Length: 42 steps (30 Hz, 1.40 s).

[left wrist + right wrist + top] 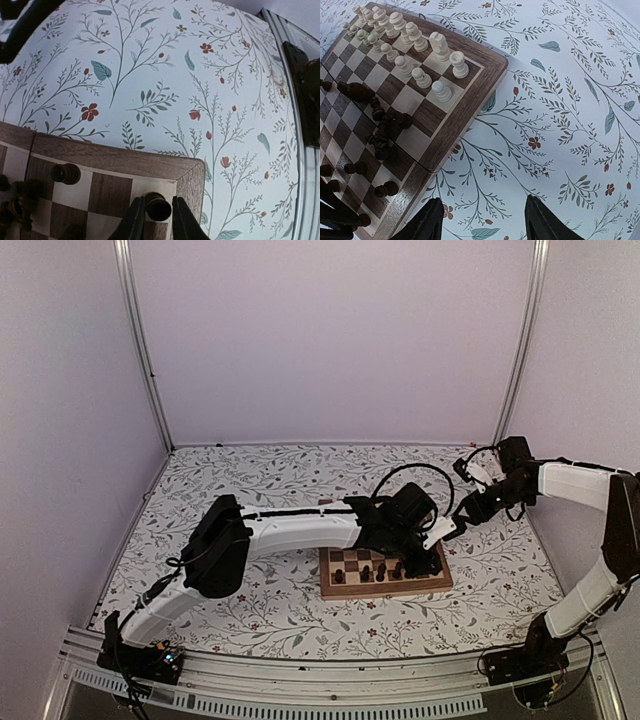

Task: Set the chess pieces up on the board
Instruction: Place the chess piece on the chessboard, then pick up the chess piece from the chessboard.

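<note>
The board [390,589] lies on the cloth at centre right, under my left arm. My left gripper [158,217] straddles a dark chess piece [159,207] that stands upright on the board's [115,157] pale corner square. A thin gap shows on each side of the piece. Another dark piece [65,173] stands two squares to its left. My right gripper [482,200] hangs open and empty over the cloth beside the board [470,97]. Pale pieces [440,47] stand in two rows along the far edge. Several dark pieces [385,127] lie jumbled mid-board.
A floral table cloth [260,480] covers the table. White walls with metal corner posts [145,350] close the back and sides. A metal rail [300,690] runs along the near edge. The right arm's dark base [310,90] stands at the cloth's edge.
</note>
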Each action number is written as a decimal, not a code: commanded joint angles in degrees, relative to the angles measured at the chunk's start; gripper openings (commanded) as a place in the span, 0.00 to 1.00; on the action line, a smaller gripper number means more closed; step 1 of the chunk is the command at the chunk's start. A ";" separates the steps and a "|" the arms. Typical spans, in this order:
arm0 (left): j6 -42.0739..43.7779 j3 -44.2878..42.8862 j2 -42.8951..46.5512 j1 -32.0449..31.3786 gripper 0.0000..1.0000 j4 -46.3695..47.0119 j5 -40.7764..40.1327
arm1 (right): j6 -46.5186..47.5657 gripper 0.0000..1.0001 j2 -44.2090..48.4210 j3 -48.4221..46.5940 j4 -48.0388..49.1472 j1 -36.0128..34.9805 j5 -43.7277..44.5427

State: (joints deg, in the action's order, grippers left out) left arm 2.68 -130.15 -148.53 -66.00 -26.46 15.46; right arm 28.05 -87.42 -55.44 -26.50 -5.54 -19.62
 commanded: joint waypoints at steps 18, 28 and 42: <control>-1.71 4.89 12.49 2.70 0.41 3.17 -9.81 | 0.20 0.59 -0.65 -1.10 0.09 0.22 -0.29; -4.01 6.33 11.94 8.50 0.42 -3.83 -15.10 | 0.25 0.59 -0.64 -1.08 0.05 0.19 -0.36; -3.91 9.31 9.43 10.40 0.48 -5.18 -13.50 | 0.25 0.59 -1.76 -1.34 -0.21 0.18 -0.43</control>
State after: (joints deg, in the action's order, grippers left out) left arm -0.93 -120.95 -136.86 -56.05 -31.16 0.99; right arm 28.08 -88.51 -55.55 -26.52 -5.54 -19.68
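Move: The left gripper has the black corner piece between its fingers, on the board's near right corner square. The pair of black centre pieces stands about 11 cm ahead of this hand and 10 cm to its left. The fallen black pieces lie 10 cm ahead and 6 cm left, a black edge pawn 6 cm straight ahead. The centre pieces are some 15 cm left of the right gripper, about 1 cm back and 4 cm below. Open the left gripper to about half and let go of the black corner piece. Lift clear by some 10 cm, swinging forward and left past the fallen black pieces to the centre pair, about 12 cm ahead and 10 cm left. Turn the hand some 20 degrees counter-clockwise on the way, then sink about 6 cm over the pair, fingers still open. ##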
